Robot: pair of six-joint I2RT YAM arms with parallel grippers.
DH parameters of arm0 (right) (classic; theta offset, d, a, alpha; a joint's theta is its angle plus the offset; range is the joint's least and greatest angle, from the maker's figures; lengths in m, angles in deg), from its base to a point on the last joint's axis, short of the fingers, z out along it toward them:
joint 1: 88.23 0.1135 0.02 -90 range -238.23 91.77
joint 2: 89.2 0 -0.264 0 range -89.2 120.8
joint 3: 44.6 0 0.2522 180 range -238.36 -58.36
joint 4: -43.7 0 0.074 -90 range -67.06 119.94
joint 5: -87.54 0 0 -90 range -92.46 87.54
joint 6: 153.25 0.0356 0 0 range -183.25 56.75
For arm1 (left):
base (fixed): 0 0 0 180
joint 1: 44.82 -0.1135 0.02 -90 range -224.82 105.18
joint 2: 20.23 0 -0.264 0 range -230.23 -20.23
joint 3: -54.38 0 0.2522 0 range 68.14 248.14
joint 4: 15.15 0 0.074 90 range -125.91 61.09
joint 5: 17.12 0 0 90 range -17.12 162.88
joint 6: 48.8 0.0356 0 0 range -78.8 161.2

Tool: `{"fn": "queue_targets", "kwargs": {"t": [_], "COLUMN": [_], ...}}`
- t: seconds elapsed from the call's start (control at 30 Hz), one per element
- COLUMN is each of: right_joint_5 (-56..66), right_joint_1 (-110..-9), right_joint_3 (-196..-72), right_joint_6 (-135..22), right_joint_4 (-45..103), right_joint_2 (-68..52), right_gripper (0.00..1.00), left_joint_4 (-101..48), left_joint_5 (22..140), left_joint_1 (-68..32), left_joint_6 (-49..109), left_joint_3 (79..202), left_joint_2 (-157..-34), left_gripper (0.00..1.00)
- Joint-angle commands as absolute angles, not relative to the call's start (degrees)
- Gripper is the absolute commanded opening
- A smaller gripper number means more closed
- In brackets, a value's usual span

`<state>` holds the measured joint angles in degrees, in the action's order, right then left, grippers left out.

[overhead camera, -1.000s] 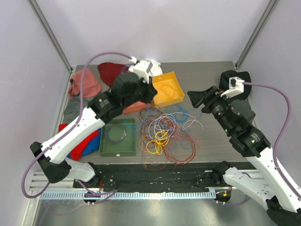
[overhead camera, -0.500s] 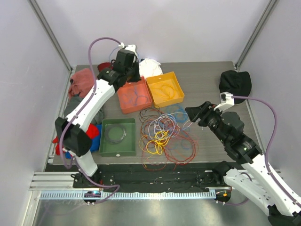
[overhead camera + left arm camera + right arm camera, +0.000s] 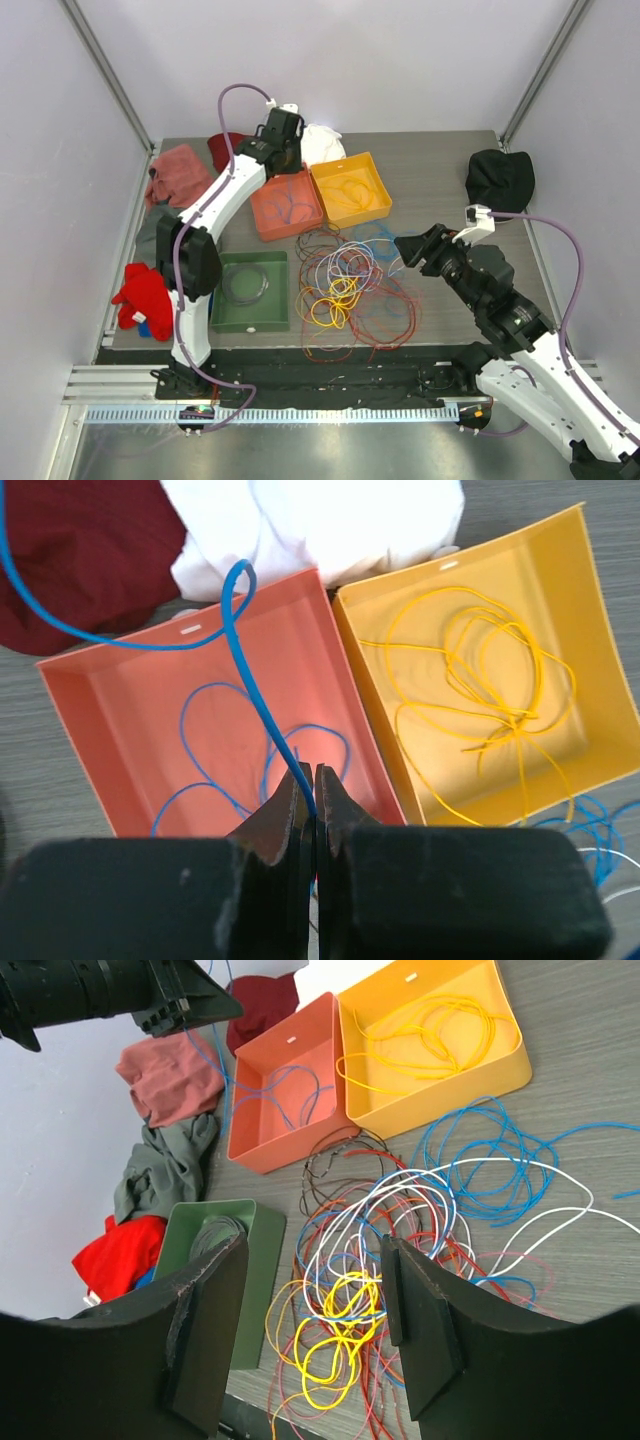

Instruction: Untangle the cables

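The cables (image 3: 350, 290) lie tangled on the table in front of the trays, in red, yellow, white, blue and orange loops (image 3: 400, 1250). My left gripper (image 3: 283, 135) hangs over the far end of the orange tray (image 3: 258, 210), shut on a blue cable (image 3: 250, 670) that rises out of its tips (image 3: 315, 780) and loops away to the upper left. More blue cable lies in that orange tray (image 3: 80, 730). Yellow cables (image 3: 480, 680) lie in the yellow tray (image 3: 590, 630). My right gripper (image 3: 405, 250) is open above the tangle's right side (image 3: 312, 1250), with nothing between its fingers.
A green tray (image 3: 222, 300) with a grey coil sits left of the tangle. Cloths lie along the left and back: pink (image 3: 180, 172), dark red (image 3: 225, 150), white (image 3: 320, 142), grey (image 3: 150, 230), red (image 3: 145, 295). A black cap (image 3: 500, 178) lies at the back right.
My left arm has stretched toward the back, carrying the blue cable over the orange tray. My right gripper has come lower, beside the tangle's right edge.
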<state>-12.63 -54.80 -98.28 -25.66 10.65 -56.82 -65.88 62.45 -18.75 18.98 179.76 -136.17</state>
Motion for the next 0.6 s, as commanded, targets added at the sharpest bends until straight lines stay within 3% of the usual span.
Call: {"fn": "queue_targets", "kwargs": {"t": [0.0, 0.33, 0.57], "right_joint_5": [-12.92, -13.27, -13.18], "right_joint_1": [-54.48, -54.48, -54.40], "right_joint_3": [-97.91, -95.98, -95.53], "right_joint_6": [-26.60, -26.42, -26.33], "right_joint_4": [13.15, 13.86, 14.03], "right_joint_2": [-55.54, -55.97, -55.71], "right_gripper": [0.63, 0.63, 0.63], "left_joint_4": [-62.16, -35.53, -32.86], "left_joint_5": [57.86, 58.73, 58.38], "left_joint_1": [-19.06, -18.89, -18.54], "left_joint_6": [22.04, 21.16, 19.49], "left_joint_3": [178.89, 152.54, 145.92], "left_joint_2": [-135.10, -127.20, -123.33], "left_gripper": [0.00, 0.00, 0.01]}}
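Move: The left hand holds a blue cable high over the near part of the red box. The box's middle lies about 4 cm ahead, 2 cm left and 17 cm below. From that middle, the orange box is about 16 cm right and 4 cm farther out, the white cloth 18 cm farther out and 6 cm right, the cable tangle 24 cm nearer and 17 cm right. From the right hand, the red box is some 31 cm ahead, 26 cm left, 23 cm lower. Down, slowly at first and then quickly, the left hand sinks about 11 cm towards the floor of the red box, drawing back some 4 cm, its wrist almost unturned. Its shut fingers keep their pinch on the blue cable. The empty right hand, fingers open, settles 2.5 cm lower to the right of the tangle. ##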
